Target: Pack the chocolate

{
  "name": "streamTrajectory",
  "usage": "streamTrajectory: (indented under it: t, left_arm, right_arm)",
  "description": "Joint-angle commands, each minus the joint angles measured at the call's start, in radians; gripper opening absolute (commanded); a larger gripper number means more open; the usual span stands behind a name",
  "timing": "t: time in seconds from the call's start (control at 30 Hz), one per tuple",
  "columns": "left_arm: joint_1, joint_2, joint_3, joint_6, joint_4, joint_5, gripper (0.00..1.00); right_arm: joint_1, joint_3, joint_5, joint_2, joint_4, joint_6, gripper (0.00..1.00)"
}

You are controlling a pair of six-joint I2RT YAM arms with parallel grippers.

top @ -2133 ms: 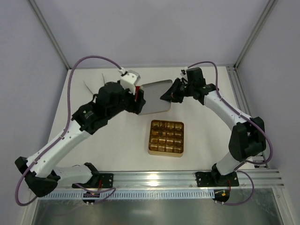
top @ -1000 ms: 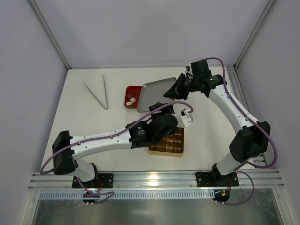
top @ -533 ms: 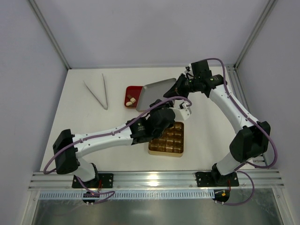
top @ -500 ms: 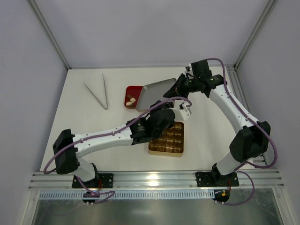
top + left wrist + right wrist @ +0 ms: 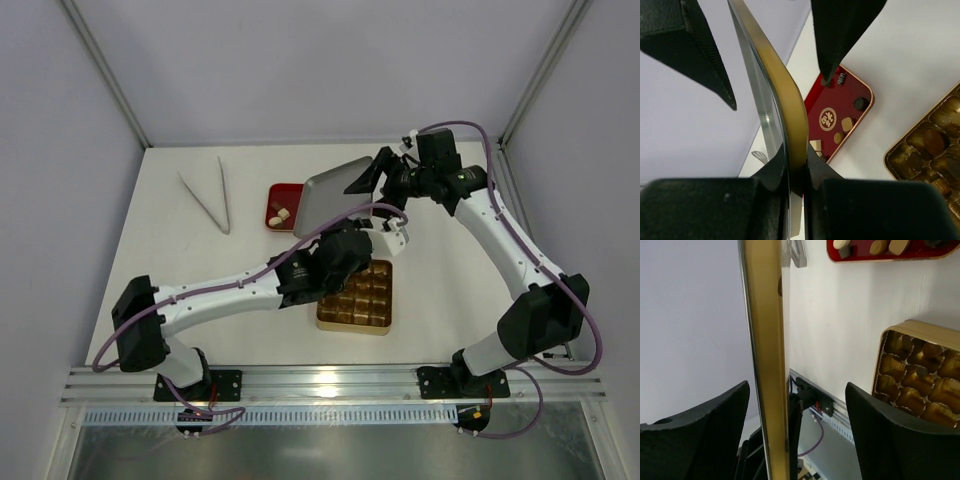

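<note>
Several small tan and cream chocolate pieces (image 5: pixel 279 213) lie in the red tray (image 5: pixel 276 192); the left wrist view shows chocolate (image 5: pixel 846 121) in that tray (image 5: pixel 860 92) too. More chocolate fills cells of the gold tin (image 5: pixel 325 322). The tin's lid (image 5: pixel 335 195) is lifted and tilted. My left gripper (image 5: pixel 342 226) is shut on the lid's gold rim (image 5: pixel 790 100), as the left wrist view shows (image 5: pixel 799 172). My right gripper (image 5: pixel 372 175) stands open astride the lid's far edge (image 5: pixel 765 365), its fingers (image 5: pixel 900 435) apart from it.
Metal tweezers (image 5: pixel 208 198) lie at the back left of the white table. The gold tin (image 5: pixel 877 360) sits just in front of the lifted lid. The enclosure's walls and frame posts ring the table, and a rail runs along its near edge.
My left gripper has closed on the lid's rim. My right gripper has opened and let go of the lid, drawing back slightly to the right. The lid now tilts more steeply.
</note>
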Motion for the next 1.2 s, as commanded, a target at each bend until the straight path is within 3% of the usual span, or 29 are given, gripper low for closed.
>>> streamTrajectory:
  t: [0.0, 0.13, 0.37, 0.47, 0.63, 0.77, 0.83, 1.0, 1.17]
  left_arm:
    - [0.005, -0.061, 0.071, -0.075, -0.002, 0.033, 0.00]
    - [0.005, -0.064, 0.111, -0.165, -0.089, 0.072, 0.00]
    - [0.025, -0.081, 0.191, -0.395, -0.270, 0.200, 0.00]
    - [0.096, -0.104, 0.240, -0.548, -0.337, 0.353, 0.00]
    - [0.272, -0.150, 0.287, -0.822, -0.380, 0.749, 0.00]
    - [0.473, -0.165, 0.261, -1.123, -0.336, 1.104, 0.00]
    - [0.516, -0.177, 0.196, -1.225, -0.252, 1.262, 0.00]
    - [0.630, -0.223, -0.011, -1.582, 0.106, 1.470, 0.00]
    - [0.640, -0.214, -0.200, -1.738, 0.313, 1.568, 0.00]
  right_arm:
    - [-0.028, -0.021, 0.074, -0.081, 0.063, -0.022, 0.79]
    - [-0.068, -0.035, 0.158, -0.132, 0.099, -0.047, 0.92]
    - [-0.133, -0.118, 0.342, -0.279, 0.143, -0.085, 0.98]
    - [-0.139, -0.138, 0.413, -0.349, 0.145, -0.128, 0.99]
    - [-0.139, -0.195, 0.504, -0.443, 0.135, -0.217, 0.99]
    - [-0.139, -0.308, 0.504, -0.506, 0.152, -0.272, 1.00]
    - [-0.139, -0.350, 0.487, -0.529, 0.171, -0.289, 1.00]
    - [-0.137, -0.480, 0.467, -0.586, 0.197, -0.327, 1.00]
    - [-0.137, -0.567, 0.444, -0.607, 0.212, -0.334, 1.00]
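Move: The left hand already holds the gold lid by its edge, inner side showing upwards. The chocolate box that it must cover lies about 4 cm back and 4 cm to the right of this hand, some 24 cm below. The red tray is roughly 24 cm ahead and 9 cm to the left. From the right hand, its fingers already mostly open around the lid's edge, the box is about 9 cm back, 2 cm left and 25 cm down. Rising about 7 cm and then sinking some 3 again, the left hand keeps its grip and rolls over by roughly 110 degrees, its fingers swinging from forward round to the right to turn the lid above the box. The right hand opens fully and draws off about 14 cm to the right, clear of the lid, climbing first, then dropping and easing back. ##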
